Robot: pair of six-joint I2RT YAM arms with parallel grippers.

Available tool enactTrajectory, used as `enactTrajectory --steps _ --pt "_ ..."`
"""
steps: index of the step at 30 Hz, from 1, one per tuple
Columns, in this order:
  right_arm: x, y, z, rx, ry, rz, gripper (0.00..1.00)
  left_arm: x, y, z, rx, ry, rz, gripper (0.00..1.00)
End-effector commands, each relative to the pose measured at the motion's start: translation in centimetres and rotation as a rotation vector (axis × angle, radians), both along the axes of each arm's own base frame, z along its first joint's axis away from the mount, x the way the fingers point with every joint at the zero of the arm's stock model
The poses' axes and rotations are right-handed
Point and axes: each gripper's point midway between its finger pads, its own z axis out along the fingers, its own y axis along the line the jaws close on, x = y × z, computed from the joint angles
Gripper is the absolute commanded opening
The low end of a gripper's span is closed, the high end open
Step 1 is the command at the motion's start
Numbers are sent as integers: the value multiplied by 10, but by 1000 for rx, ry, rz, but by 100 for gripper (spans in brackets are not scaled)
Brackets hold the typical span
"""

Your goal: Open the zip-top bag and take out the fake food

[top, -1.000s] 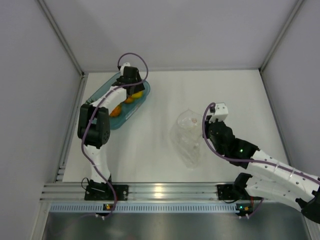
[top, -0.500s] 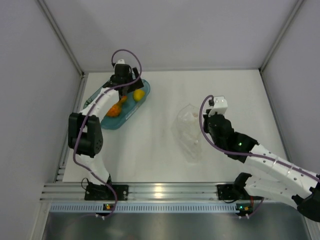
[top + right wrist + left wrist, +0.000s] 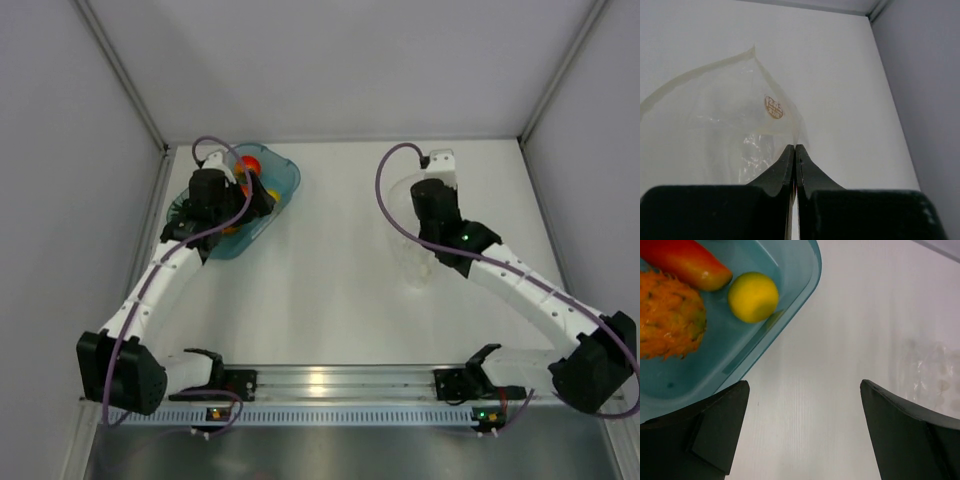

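Note:
The fake food lies in a teal tray: an orange pineapple, a red-orange fruit and a yellow lemon. My left gripper stands wide open over bare table just beside the tray's corner, holding nothing. In the top view it sits at the tray's right side. My right gripper is shut on the edge of the clear zip-top bag, whose mouth gapes. No fruit shows inside the bag, which hangs below the right gripper.
The teal tray sits at the far left of the white table, close to the left wall. Grey walls enclose the table on three sides. The aluminium rail with both arm bases runs along the near edge.
The left gripper opened wide and drew back off the tray toward its right corner. The right arm carried the bag away from mid-table toward the far wall.

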Motion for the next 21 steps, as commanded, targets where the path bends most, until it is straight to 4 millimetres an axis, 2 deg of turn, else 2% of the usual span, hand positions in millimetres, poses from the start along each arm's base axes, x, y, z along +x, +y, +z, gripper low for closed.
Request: enactTrajectory --steps 1,3,4,7,8,10,11,15,16,17,18,19,20,21 --pt "10 -23 23 -120 -20 -105 0 -36 6 -2 21 32 -24 98" --pt "14 -29 29 -197 -17 -127 0 -51 16 2 54 21 -15 98" --pt "20 -29 24 -231 -7 -145 0 -63 19 -9 74 61 -18 98" --pt "30 -33 22 -328 26 -203 0 -84 24 -7 91 57 -34 98" --pt "37 -29 7 -372 72 -199 0 -91 26 -10 109 71 -46 98" --pt "47 -21 2 -374 89 -203 1 -100 23 -7 107 53 -82 98" --pt "53 -15 -13 -402 129 -199 1 -104 23 -9 119 59 -104 98" --pt "64 20 -27 -428 135 -164 6 -125 18 -9 124 49 -188 98" --pt "65 33 -35 -439 145 -139 10 -127 21 -10 132 44 -176 98" --pt "67 41 -34 -429 138 -129 18 -127 24 -9 137 34 -159 98" --pt "67 48 -39 -422 145 -112 41 -129 26 -4 139 12 -149 98" --pt "66 57 -43 -420 152 -94 49 -126 34 -2 165 1 -110 98" --pt "67 64 -40 -394 141 -89 57 -125 40 1 178 -9 -75 98" --pt "65 71 -41 -369 143 -72 79 -121 57 4 212 -23 23 98"
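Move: The emptied bag hangs from my right fingers; its middle is about 12 cm below them, 4 cm to their left and neither ahead nor back. The clear table where it will be left is some 5 cm ahead, 3 cm left and 24 cm down. For my left hand, the blue bin's middle lies about 13 cm ahead, 12 cm left and 19 cm below, its yellow fruit 12 cm ahead and 5 cm left; the bag is roughly 31 cm right, level with it. I carry the bag forward about 6 cm with my right hand and sink nearly 7, drifting a little right at first, then swinging left; the hand rolls some 25 degrees, its left side dropping, and late on the fingers spread and let go of the bag. My empty left hand, still wide open, draws back about 12 cm from over the bin's near side, slightly left. ##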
